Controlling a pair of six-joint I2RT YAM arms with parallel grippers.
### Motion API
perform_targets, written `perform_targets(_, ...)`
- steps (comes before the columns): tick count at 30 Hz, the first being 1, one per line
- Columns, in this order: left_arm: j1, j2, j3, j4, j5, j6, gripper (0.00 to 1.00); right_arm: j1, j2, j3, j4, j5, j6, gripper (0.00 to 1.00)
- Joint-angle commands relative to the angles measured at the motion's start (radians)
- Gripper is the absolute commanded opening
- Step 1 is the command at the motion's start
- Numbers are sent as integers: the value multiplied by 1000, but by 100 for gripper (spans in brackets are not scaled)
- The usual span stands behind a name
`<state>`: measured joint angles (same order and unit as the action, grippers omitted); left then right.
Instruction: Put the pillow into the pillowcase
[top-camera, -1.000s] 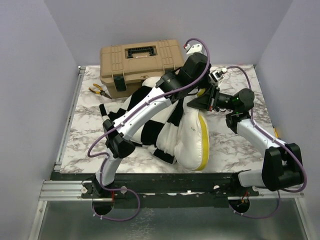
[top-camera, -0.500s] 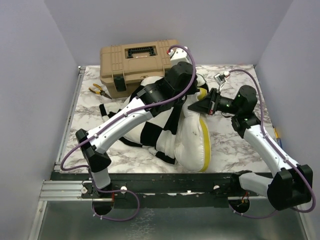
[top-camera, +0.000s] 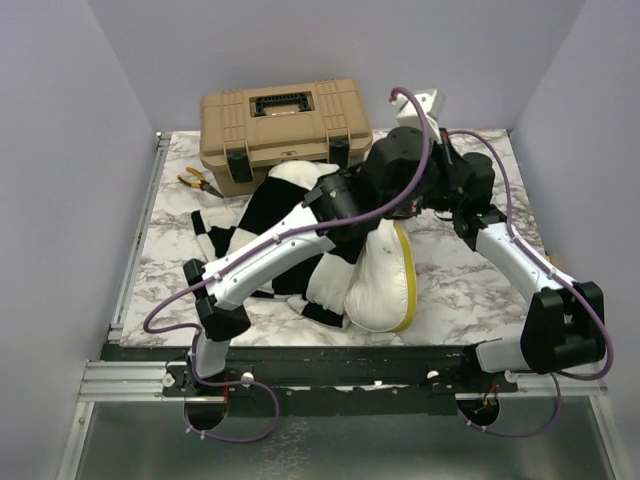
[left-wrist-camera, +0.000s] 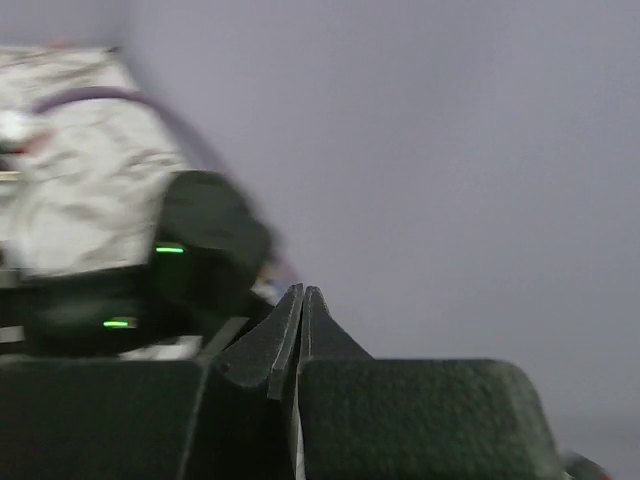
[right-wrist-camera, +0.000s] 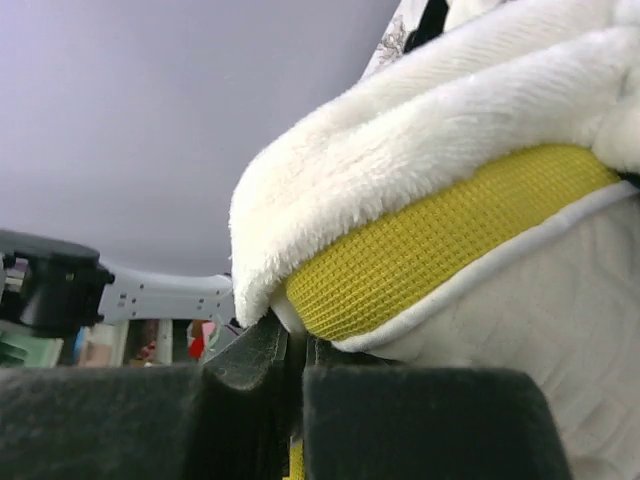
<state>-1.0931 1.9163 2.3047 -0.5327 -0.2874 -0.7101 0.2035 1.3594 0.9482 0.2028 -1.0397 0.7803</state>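
The white pillow (top-camera: 375, 285) with its yellow edge strip (top-camera: 405, 275) lies bunched at the table's middle front. The black and cream checkered pillowcase (top-camera: 265, 215) covers its left and far part. In the right wrist view, my right gripper (right-wrist-camera: 298, 335) is shut on the pillow's yellow edge strip (right-wrist-camera: 440, 235), with cream fleecy pillowcase fabric (right-wrist-camera: 400, 130) lying over it. My left gripper (left-wrist-camera: 302, 292) is shut with nothing visible between its fingertips, and it points at the purple wall. The left arm's wrist (top-camera: 400, 165) hangs past the pillow's far end, close to the right arm's wrist (top-camera: 465, 180).
A tan toolbox (top-camera: 285, 125) stands at the back left, touching the pillowcase. Yellow-handled pliers (top-camera: 200, 180) lie left of it. Purple walls close in the marble table (top-camera: 470, 290) on three sides. The two arms cross closely at the back right.
My left arm has swung right and up, past the pillow's far end. My right wrist has moved back and left toward it. The pillow has bunched up shorter.
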Motion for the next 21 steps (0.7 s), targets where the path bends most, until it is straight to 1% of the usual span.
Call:
perform_targets(1, -121, 9, 148, 214, 103, -13, 0, 9, 61, 19, 218, -43, 146, 0)
perform_targets(3, -138, 34, 179, 246, 131, -6, 0, 9, 76, 7, 300, -64, 206, 0)
perform_targets(4, -139, 33, 171, 246, 128, 0, 0, 9, 79, 2, 289, -67, 213, 0)
perform_targets(5, -138, 17, 139, 233, 98, 9, 0, 9, 77, -2, 245, -66, 184, 0)
perform_targets(7, -133, -51, 13, 205, -11, 34, 0, 8, 65, -3, 81, -35, 86, 0)
perform_targets(8, -125, -92, -58, 188, -64, 55, 5, 9, 52, -8, 8, -12, 41, 0)
perform_targets(9, -115, -135, -129, 162, -109, 68, 15, 9, 44, -18, -51, 11, 7, 0)
perform_targets(10, -99, -178, -191, 127, -152, 74, 27, 8, 40, -33, -87, 30, -13, 0)
perform_targets(12, -58, -256, -315, 47, -204, 83, 50, 8, 37, -74, -103, 44, -27, 1)
perform_targets(14, -15, -330, -439, -27, -225, 84, 67, 8, 44, -112, -97, 48, -28, 1)
perform_targets(17, 46, -429, -621, -89, -239, 110, 84, 7, 63, -132, -95, 49, -37, 2)
perform_targets(18, 65, -452, -669, -106, -229, 126, 87, 8, 71, -130, -97, 50, -40, 2)
perform_targets(21, 113, -483, -786, -123, -181, 176, 94, 8, 98, -110, -120, 55, -63, 2)
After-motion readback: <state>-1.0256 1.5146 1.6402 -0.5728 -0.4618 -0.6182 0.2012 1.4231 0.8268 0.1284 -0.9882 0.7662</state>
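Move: The left hand, shut and empty, is high up; the pillowcase's mouth edge it heads back to lies some 12 cm to its left, about level fore and aft, roughly 20 cm below. The bulk of the pillow hangs about 7 cm back and 7 cm left, some 37 cm lower; the toolbox is about 22 cm ahead and 27 cm left, 33 cm down. From the right hand, which already pinches a corner, that mouth edge is about 5 cm left, 1 cm back and 3 cm lower. The right fingers keep their pinch on the corner at the pillowcase mouth and lower it about 8 cm, rolling some 15 degrees. The empty left hand first swings back and up roughly 10 cm each way, then reverses, sweeping down more than 20 cm, forward and left to above the pillowcase mouth, opening wide on the way and tipping its fingers downward. ##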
